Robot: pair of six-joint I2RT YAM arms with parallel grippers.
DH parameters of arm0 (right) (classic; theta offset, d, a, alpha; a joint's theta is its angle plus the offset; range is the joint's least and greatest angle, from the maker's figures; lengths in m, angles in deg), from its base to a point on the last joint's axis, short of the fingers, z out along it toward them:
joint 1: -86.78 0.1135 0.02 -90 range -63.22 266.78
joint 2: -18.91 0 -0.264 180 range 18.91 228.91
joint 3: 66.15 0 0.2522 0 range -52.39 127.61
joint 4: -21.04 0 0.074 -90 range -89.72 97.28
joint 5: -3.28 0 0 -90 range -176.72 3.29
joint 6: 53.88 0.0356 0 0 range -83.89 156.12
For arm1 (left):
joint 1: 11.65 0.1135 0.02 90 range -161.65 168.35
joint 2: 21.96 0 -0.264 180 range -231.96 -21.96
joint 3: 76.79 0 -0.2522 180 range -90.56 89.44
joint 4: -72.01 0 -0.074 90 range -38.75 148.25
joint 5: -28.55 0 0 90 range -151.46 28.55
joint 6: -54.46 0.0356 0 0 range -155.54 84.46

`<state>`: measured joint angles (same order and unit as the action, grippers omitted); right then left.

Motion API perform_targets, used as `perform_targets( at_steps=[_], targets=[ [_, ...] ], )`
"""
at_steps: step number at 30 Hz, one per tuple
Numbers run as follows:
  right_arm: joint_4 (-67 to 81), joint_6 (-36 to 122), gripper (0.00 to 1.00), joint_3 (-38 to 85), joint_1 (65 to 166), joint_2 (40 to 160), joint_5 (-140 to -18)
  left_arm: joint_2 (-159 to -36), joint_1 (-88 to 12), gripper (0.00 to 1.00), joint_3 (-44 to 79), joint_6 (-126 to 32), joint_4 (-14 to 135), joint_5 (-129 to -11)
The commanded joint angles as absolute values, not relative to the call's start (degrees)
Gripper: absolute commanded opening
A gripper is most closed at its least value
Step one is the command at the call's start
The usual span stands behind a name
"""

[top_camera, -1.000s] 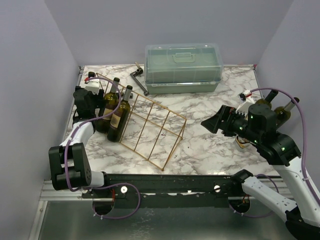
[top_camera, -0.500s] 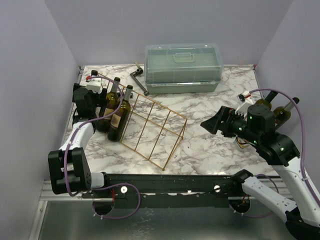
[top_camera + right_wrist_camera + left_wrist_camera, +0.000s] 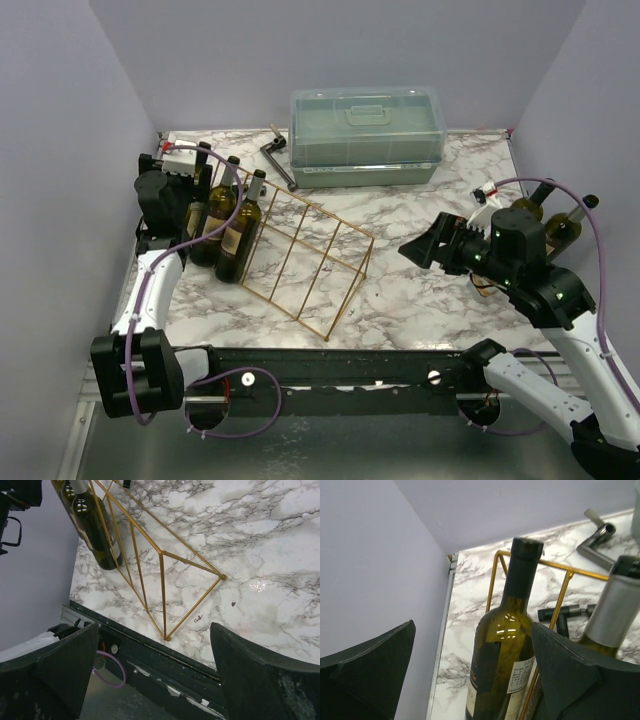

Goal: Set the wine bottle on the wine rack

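The gold wire wine rack (image 3: 310, 255) lies across the left middle of the marble table. Three wine bottles lean in its left end slots: a dark-capped green one (image 3: 215, 212) (image 3: 507, 645) and two silver-necked ones (image 3: 244, 228) (image 3: 619, 611). My left gripper (image 3: 178, 188) (image 3: 474, 625) is open at the rack's left end, its fingers on either side of the dark-capped bottle without touching it. My right gripper (image 3: 418, 246) (image 3: 154, 625) hangs open and empty above the table, right of the rack. Two more bottles (image 3: 562, 222) stand behind the right arm.
A translucent green lidded box (image 3: 366, 135) stands at the back centre. A dark metal hand tool (image 3: 278, 160) (image 3: 596, 536) lies left of the box. The left wall is close beside the left arm. The arms' black base rail (image 3: 165, 660) runs along the near edge.
My left gripper has opened off the dark-capped bottle and drawn back up. The bottle stays in the rack. The right arm has barely moved.
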<state>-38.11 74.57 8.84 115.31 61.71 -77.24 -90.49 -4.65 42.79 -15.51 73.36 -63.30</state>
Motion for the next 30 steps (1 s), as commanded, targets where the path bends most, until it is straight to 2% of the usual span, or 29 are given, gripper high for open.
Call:
perform_targets(
  at_steps=[1, 9, 14, 19, 24, 30],
  targets=[
    [-37.93, 73.35, 0.95, 10.57, 115.59, 62.46, -78.65, -87.02, -4.64, 0.99, 40.04, -20.25, 72.88, -67.06],
    [-41.95, 70.66, 0.95, 15.72, 115.56, 63.52, -84.42, -83.25, -8.01, 0.99, 36.19, -36.06, 73.82, -76.65],
    [-45.31, 67.63, 0.95, 17.96, 115.58, 63.13, -91.71, -85.30, -8.48, 0.99, 31.86, -51.16, 73.97, -85.63],
    [-48.30, 65.99, 0.95, 18.98, 115.57, 62.44, -99.18, -88.85, -9.55, 0.99, 28.51, -63.19, 73.83, -88.11],
    [-49.87, 64.13, 0.95, 21.81, 115.61, 62.20, -105.32, -88.98, -15.71, 0.99, 27.65, -62.86, 71.37, -85.45],
    [-50.69, 63.96, 0.95, 21.45, 115.56, 62.22, -123.97, -87.88, -28.86, 0.99, 26.27, -55.80, 64.70, -78.02]
  ],
)
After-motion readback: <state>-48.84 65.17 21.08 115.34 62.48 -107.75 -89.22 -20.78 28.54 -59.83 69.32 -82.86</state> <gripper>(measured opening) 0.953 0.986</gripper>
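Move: The next wine bottle, still standing at the far right, is about 30 cm to the right hand's right, 15 cm ahead and 14 cm below; a second bottle is some 37 cm right and 9 cm ahead, and a clear square bottle about 22 cm right and 2 cm ahead. It lies roughly 80 cm right of the left hand and 7 cm back. The newly racked bottle is about 12 cm below the left hand, slightly ahead and right; its neighbour is 8 cm right, 4 cm back. The newly racked bottle is left standing as the left hand, already open, keeps rising above it, then sweeps some 20 cm right over the racked necks, dropping its left side about 45 degrees and turning clockwise. Meanwhile the open right hand heads right towards the standing bottles, rising a little and swinging clockwise. ##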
